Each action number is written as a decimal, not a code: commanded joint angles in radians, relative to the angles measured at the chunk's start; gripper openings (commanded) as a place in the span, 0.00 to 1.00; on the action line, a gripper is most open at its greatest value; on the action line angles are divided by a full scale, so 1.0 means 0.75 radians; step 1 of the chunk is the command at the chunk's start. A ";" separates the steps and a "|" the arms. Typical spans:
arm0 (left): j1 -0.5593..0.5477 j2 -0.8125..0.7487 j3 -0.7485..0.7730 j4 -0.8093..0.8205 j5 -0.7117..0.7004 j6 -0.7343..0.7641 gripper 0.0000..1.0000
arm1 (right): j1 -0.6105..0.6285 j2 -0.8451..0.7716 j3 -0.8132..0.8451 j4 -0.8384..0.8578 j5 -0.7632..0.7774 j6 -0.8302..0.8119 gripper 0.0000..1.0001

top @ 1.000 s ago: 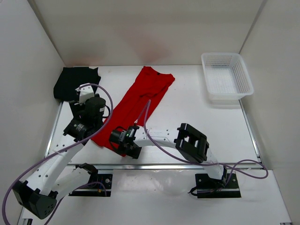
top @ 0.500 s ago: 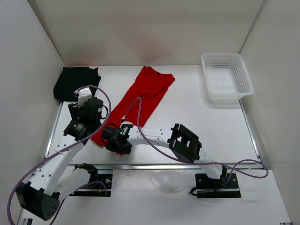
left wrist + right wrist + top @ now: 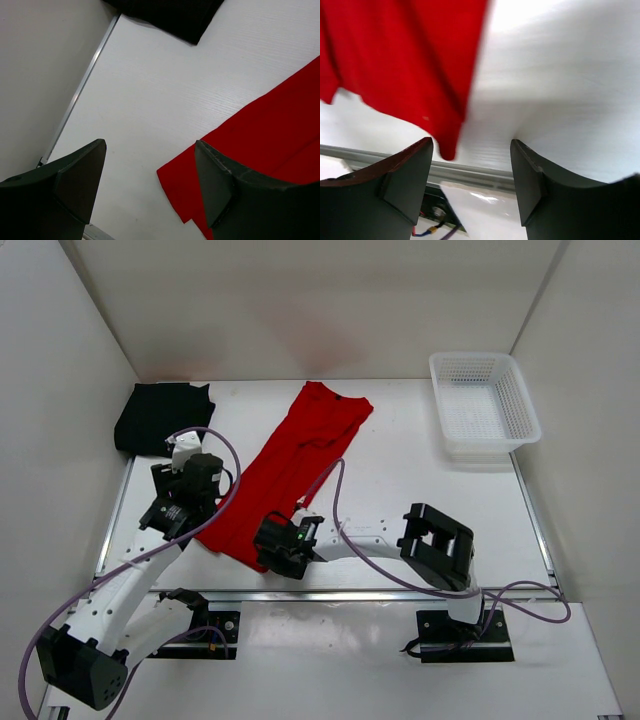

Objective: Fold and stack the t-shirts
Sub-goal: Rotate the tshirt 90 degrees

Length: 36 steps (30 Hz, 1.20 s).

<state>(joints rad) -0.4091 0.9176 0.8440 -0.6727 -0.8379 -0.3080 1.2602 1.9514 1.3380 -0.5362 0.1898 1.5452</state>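
Note:
The red t-shirt (image 3: 295, 455) lies flat on the table as a long strip, running from the back centre to the near left. Its near left corner (image 3: 175, 177) sits on the table between the spread fingers of my left gripper (image 3: 150, 150), which hovers above it untouched. My left gripper (image 3: 193, 502) is at the strip's left side. My right gripper (image 3: 278, 545) is at the strip's near end, open and holding nothing. In the right wrist view my right gripper (image 3: 471, 145) frames the near right corner (image 3: 447, 147) of the red shirt. The black t-shirt (image 3: 160, 415) lies folded at the back left.
A white mesh basket (image 3: 485, 405) stands at the back right. A metal rail (image 3: 330, 592) runs along the table's near edge, just in front of the right gripper. White walls close the left, back and right sides. The black shirt's edge (image 3: 170, 15) shows beyond the left gripper.
My right gripper swung left along the shirt's near end, then back right to its near right corner. The left gripper shifted slightly. The red shirt's near end lies as before.

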 commanded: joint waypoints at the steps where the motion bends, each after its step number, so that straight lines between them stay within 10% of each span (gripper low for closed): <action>1: 0.001 -0.002 -0.015 0.024 0.029 0.018 0.82 | -0.007 0.032 0.069 0.144 0.041 -0.070 0.61; 24: -0.007 -0.009 -0.027 0.017 0.021 0.043 0.82 | -0.017 -0.031 -0.041 0.195 0.068 0.075 0.50; 36: 0.006 -0.015 -0.039 0.009 0.050 0.041 0.82 | -0.056 0.084 0.041 0.140 -0.071 0.042 0.21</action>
<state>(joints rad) -0.4122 0.9215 0.8253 -0.6693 -0.8104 -0.2771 1.2285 1.9972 1.3499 -0.4179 0.1486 1.5799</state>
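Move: Barely to the left of the right hand, about 2 cm over and 1 cm ahead, lies the red t-shirt's nearest corner, a centimetre or so below the open fingers. The shirt's other near corner is some 16 cm left and 6 cm ahead; the table's metal rail runs about 6 cm straight back. From the left hand that nearest corner lies roughly 17 cm right, 13 cm back and 18 cm down. Swinging about 3.5 cm left and slightly forward, with a small lift, the right hand brings its open fingers over the t-shirt's near corner, then comes back right and sinks about 1.5 cm. There it nearly stays, closing its fingers by about half around the narrow tip of cloth until the fingertips stand on both sides of it. ##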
